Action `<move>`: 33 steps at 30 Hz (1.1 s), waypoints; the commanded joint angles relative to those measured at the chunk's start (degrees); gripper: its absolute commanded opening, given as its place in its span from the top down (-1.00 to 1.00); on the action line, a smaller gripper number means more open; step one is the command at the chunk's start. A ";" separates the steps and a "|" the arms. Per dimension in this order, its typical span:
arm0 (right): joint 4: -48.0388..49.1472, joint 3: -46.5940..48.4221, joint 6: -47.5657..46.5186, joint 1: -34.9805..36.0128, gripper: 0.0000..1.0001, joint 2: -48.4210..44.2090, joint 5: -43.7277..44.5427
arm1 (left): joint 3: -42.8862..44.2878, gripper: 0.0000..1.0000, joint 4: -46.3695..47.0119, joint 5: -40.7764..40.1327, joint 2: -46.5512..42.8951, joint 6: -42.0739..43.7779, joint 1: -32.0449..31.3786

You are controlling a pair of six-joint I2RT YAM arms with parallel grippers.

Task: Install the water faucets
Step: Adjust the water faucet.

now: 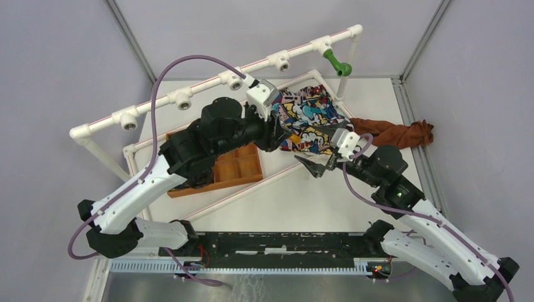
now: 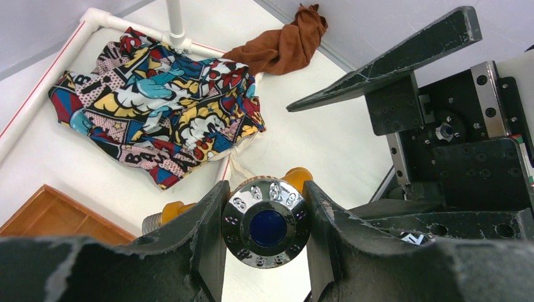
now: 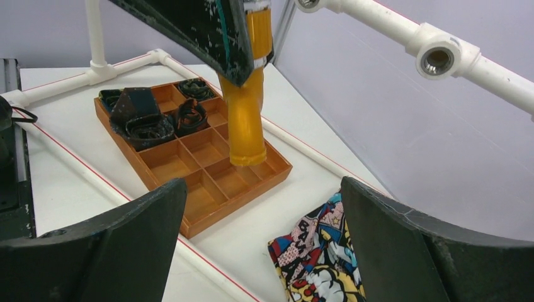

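Note:
My left gripper [image 2: 267, 242] is shut on the chrome knob [image 2: 267, 223] of the orange-yellow faucet [image 2: 297, 177]. The faucet's threaded end [image 2: 151, 221] points left. In the right wrist view its orange spout [image 3: 245, 119] hangs above the tray. My right gripper [image 3: 264, 242] stands wide open with nothing between its fingers, just right of the left gripper [image 1: 281, 137] in the top view. A green faucet [image 1: 338, 64] sits in the far-right fitting of the white pipe rail [image 1: 208, 87]. An open threaded T-fitting [image 3: 436, 60] shows at the upper right of the right wrist view.
An orange divided tray [image 1: 242, 171] with dark coiled items lies under the left arm. A comic-print cloth [image 1: 308, 116] and a brown cloth [image 1: 397, 133] lie at the back right. White pipe frame bars [image 1: 252, 189] run across the table.

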 commanded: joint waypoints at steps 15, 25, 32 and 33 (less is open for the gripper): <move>16.84 3.05 1.39 4.36 -0.49 12.93 -3.00 | 3.26 0.96 -0.53 6.50 2.27 1.20 1.56; 20.63 2.47 4.22 5.32 -0.07 13.86 -4.27 | 3.19 0.96 -0.68 8.03 2.34 0.88 2.94; 21.89 2.05 5.02 5.40 0.10 14.74 -3.66 | 3.18 0.96 -0.62 9.09 2.26 0.64 3.17; 22.10 1.95 5.15 5.41 0.07 14.85 -3.63 | 3.04 0.96 -0.55 9.33 2.18 0.48 3.23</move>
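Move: The yellow faucet is already clasped in the left hand, between its finger pads. From the wide-open right hand it lies about 7 cm to the left, 1 cm ahead and 1 cm higher. The patterned cloth is on the table some 26 cm ahead of the right hand, 4 cm to its right and 35 cm below. From the left hand, the wooden tray lies roughly 24 cm left, 10 cm ahead and 38 cm down. Leftward, about 6 cm and slightly forward, the right hand slides its open fingers around the yellow faucet, dipping a couple of centimetres and coming back up as they close on its body; the wrist turns under 10 degrees counter-clockwise. The left hand keeps its grip and lowers the faucet some 2 cm. ##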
